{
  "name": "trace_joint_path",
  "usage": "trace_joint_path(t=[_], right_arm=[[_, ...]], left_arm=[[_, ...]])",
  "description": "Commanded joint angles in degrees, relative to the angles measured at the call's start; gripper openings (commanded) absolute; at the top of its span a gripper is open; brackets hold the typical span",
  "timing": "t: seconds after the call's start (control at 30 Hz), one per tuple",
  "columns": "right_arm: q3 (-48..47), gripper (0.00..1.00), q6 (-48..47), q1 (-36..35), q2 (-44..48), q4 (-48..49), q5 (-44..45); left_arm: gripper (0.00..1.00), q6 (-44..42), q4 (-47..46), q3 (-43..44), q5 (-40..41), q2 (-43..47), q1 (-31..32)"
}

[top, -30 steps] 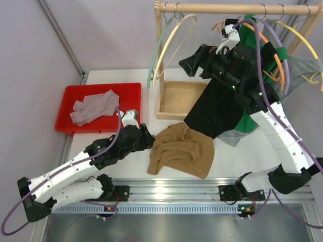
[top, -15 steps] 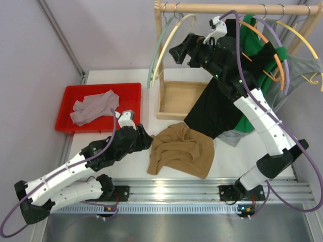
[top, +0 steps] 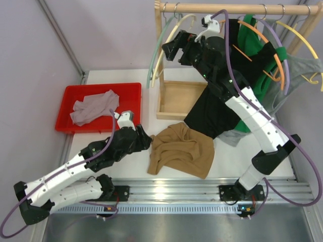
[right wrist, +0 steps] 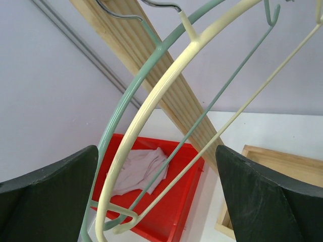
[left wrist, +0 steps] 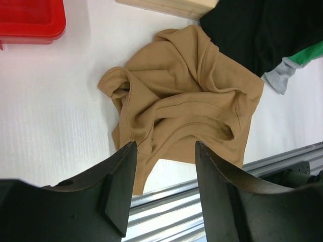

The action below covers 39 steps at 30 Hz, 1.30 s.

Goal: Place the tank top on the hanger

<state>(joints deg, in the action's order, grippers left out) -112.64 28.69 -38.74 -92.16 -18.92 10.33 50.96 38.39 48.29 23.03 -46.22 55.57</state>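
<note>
The tan tank top (top: 181, 151) lies crumpled on the white table near the front edge, and the left wrist view shows it (left wrist: 192, 101) just beyond my fingers. My left gripper (top: 147, 139) (left wrist: 165, 146) hovers at its left edge, open, with nothing between the fingers. The cream hanger (top: 175, 29) hangs by its hook from the wooden rail at the left end. My right gripper (top: 174, 44) (right wrist: 155, 147) is raised up to it and open wide. In the right wrist view the hanger's arc (right wrist: 151, 98) runs between the two fingers without touching them.
A pale green hanger (top: 151, 65) (right wrist: 121, 113) hangs right beside the cream one. The red tray (top: 132, 89) holds a pale grey garment (top: 93, 108). A wooden box (top: 176, 98) stands under the rail (top: 227, 7). A black top (top: 214, 111) and other hung clothes fill the right.
My right arm has swung left and up along the rail to the cream hanger, and its jaws have stayed wide open. The left gripper and the tank top have hardly moved.
</note>
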Motion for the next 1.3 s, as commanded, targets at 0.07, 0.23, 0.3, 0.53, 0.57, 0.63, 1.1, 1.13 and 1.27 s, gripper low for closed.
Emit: trace_joint_path(t=[0.07,0.23,0.3,0.53,0.57,0.63,1.1,1.13,1.27], right_arm=[[-5.9,1.0,-2.1,-3.2,-2.5,0.6,6.4],[-7.0,1.0,-2.3,-3.8,-3.9,-1.2,9.0],[-7.7,1.0,-2.5,-4.1,-4.6,-1.7,9.7],[-7.5,1.0,-3.5,-4.9,-4.9,-3.1,12.1],[-7.2,1.0,-3.6,-4.9,-4.8,-3.2,12.3],[-7.0,0.99,-3.6,-4.9,-4.3,-3.3,12.7],[-0.9,0.87,-5.4,-5.0,1.7,-4.1,17.8],[-0.8,0.84,-5.7,-5.0,1.8,-4.3,18.1],[-1.0,0.69,-6.9,-5.1,2.0,-5.5,18.9]], left_arm=[[0.54,0.6,1.0,-1.0,1.0,1.5,0.2],[0.54,1.0,1.6,-1.4,1.3,2.5,0.2],[0.54,1.0,1.8,-1.4,1.3,2.7,0.2],[0.54,1.4,2.4,-1.7,1.6,3.6,0.2],[0.54,1.4,2.4,-1.8,1.7,3.6,0.2],[0.54,1.4,2.4,-1.8,1.7,3.4,0.2],[0.54,1.6,1.2,-2.3,1.1,2.5,0.2],[0.54,1.6,1.1,-2.4,1.0,2.4,0.2],[0.54,1.5,0.5,-2.5,0.8,2.0,0.2]])
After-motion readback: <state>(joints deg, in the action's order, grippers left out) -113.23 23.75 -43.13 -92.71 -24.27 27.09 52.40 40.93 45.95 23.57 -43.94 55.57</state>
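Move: The cream hanger's near shoulder lies about 3 cm to the right hand's left, level with it in height and straight abreast of the fingertips. The green hanger's near shoulder runs alongside, some 3 cm farther left and 1 cm farther out. The cream hanger's hook is roughly 12 cm ahead, 0 cm sideways and 10 cm above the right hand. From the left hand, the cream hanger's near shoulder lies around 20 cm ahead, 9 cm right and 28 cm up. The right hand, wide open, first shifts about 1.5 cm left towards the green hanger, then eases slightly forward while sinking some 3 cm, and its left finger ends up between the two hangers. It then sweeps about 3.5 cm right and slightly back, turning about 12 degrees clockwise overall with its left side dipping, the left finger pushing the cream shoulder along as the fingers begin to close by roughly a quarter. ##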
